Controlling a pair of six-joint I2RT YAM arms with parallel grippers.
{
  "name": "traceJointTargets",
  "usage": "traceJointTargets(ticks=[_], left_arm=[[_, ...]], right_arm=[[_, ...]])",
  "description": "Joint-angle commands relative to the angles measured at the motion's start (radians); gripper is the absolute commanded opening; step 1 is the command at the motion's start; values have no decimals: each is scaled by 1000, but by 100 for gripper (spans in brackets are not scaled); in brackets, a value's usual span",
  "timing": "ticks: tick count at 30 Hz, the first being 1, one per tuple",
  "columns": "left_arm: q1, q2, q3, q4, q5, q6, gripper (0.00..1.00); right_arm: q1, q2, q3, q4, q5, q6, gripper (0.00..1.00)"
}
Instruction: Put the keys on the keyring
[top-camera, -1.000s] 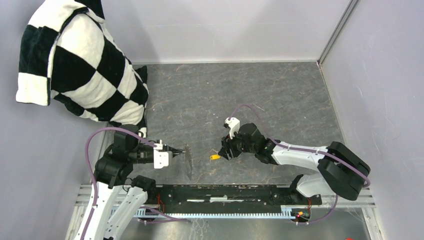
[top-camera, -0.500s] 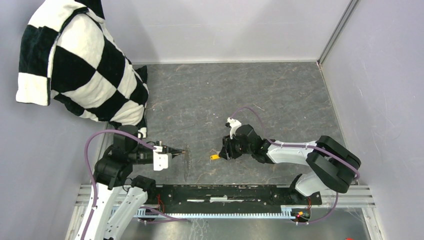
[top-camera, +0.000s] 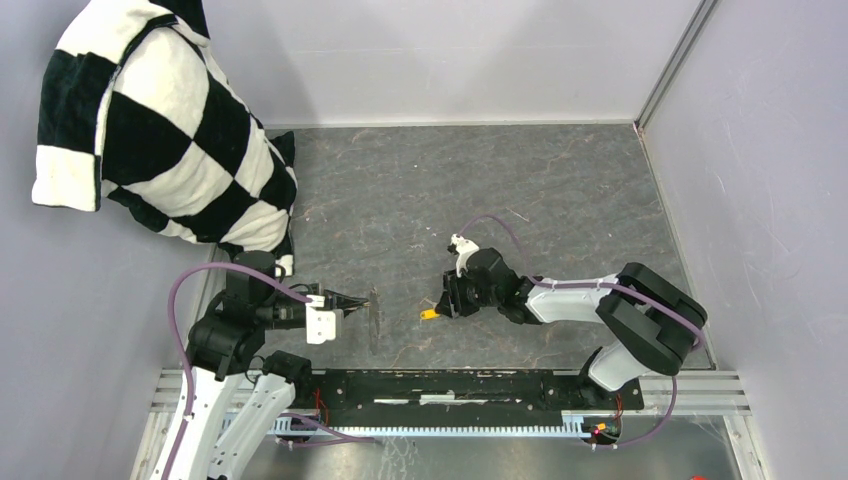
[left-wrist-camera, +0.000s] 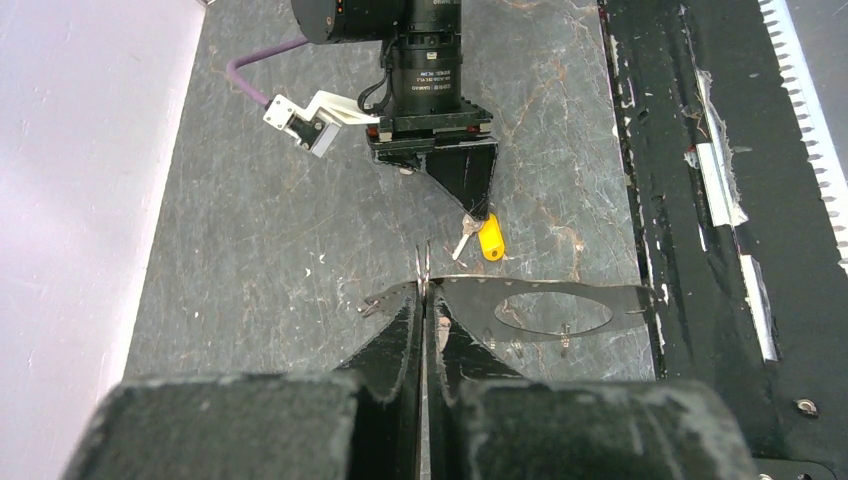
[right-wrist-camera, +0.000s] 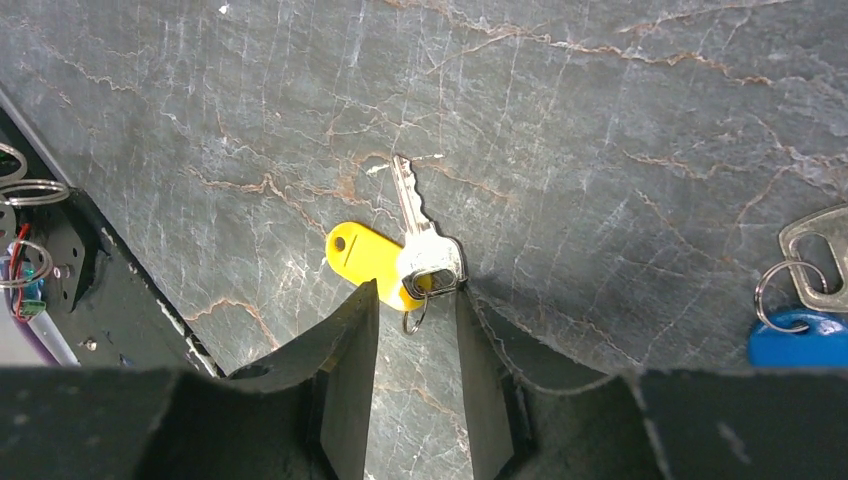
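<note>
My left gripper (left-wrist-camera: 422, 300) is shut on the keyring (left-wrist-camera: 422, 262), a thin grey loop held upright and edge-on above the table; from above the keyring (top-camera: 374, 320) hangs just right of the left gripper (top-camera: 352, 300). The yellow-headed key (right-wrist-camera: 425, 255) lies flat on the table with a small split ring at its head. My right gripper (right-wrist-camera: 415, 297) is open over it, its tips on either side of the key's head, the right tip touching the head. The blue-headed key (right-wrist-camera: 805, 325) lies at the right edge of the right wrist view. From above, the yellow key (top-camera: 429, 313) shows beside the right gripper (top-camera: 445, 300).
A black-and-white checkered cloth (top-camera: 150, 130) hangs over the back left corner. A black rail (top-camera: 450, 385) runs along the table's near edge. Small rings (right-wrist-camera: 25, 190) hang from the held keyring. Grey walls (top-camera: 760, 200) enclose the table.
The right gripper's jaws have narrowed around the yellow key's head and the right arm's elbow has swung left. The left gripper and keyring have stayed put.
</note>
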Motion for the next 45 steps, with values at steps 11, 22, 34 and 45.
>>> traceJointTargets(ticks=[11, 22, 34, 45], left_arm=[[1, -15, 14, 12, 37, 47, 2], [1, -24, 5, 13, 38, 61, 2], [1, -21, 6, -12, 37, 102, 2], [1, -17, 7, -12, 38, 95, 2]], right_arm=[[29, -18, 14, -163, 78, -12, 40], [45, 19, 36, -149, 45, -6, 34], [51, 42, 75, -134, 73, -27, 12], [52, -21, 167, -143, -11, -411, 0]])
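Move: The yellow-tagged key lies almost under the right hand, its middle about 2 cm left and 1 cm below, its small ring between the parted tips. The blue-tagged key lies some 8 cm right and 4 cm ahead of the right hand. The keyring plate, held by the left hand, is about 13 cm left, 11 cm back and 20 cm up. From the left hand the yellow-tagged key is roughly 13 cm right, 7 cm ahead, 22 cm down. The yellow-tagged key's small ring is pinched by the right fingers, which go from under half open to shut while the hand eases back and down by barely 1 cm. With them shut, it starts up, forward and slightly left, about half a centimetre, the wrist turning some 10 degrees with a counter-clockwise swing. The left hand keeps the keyring plate nearly still. ##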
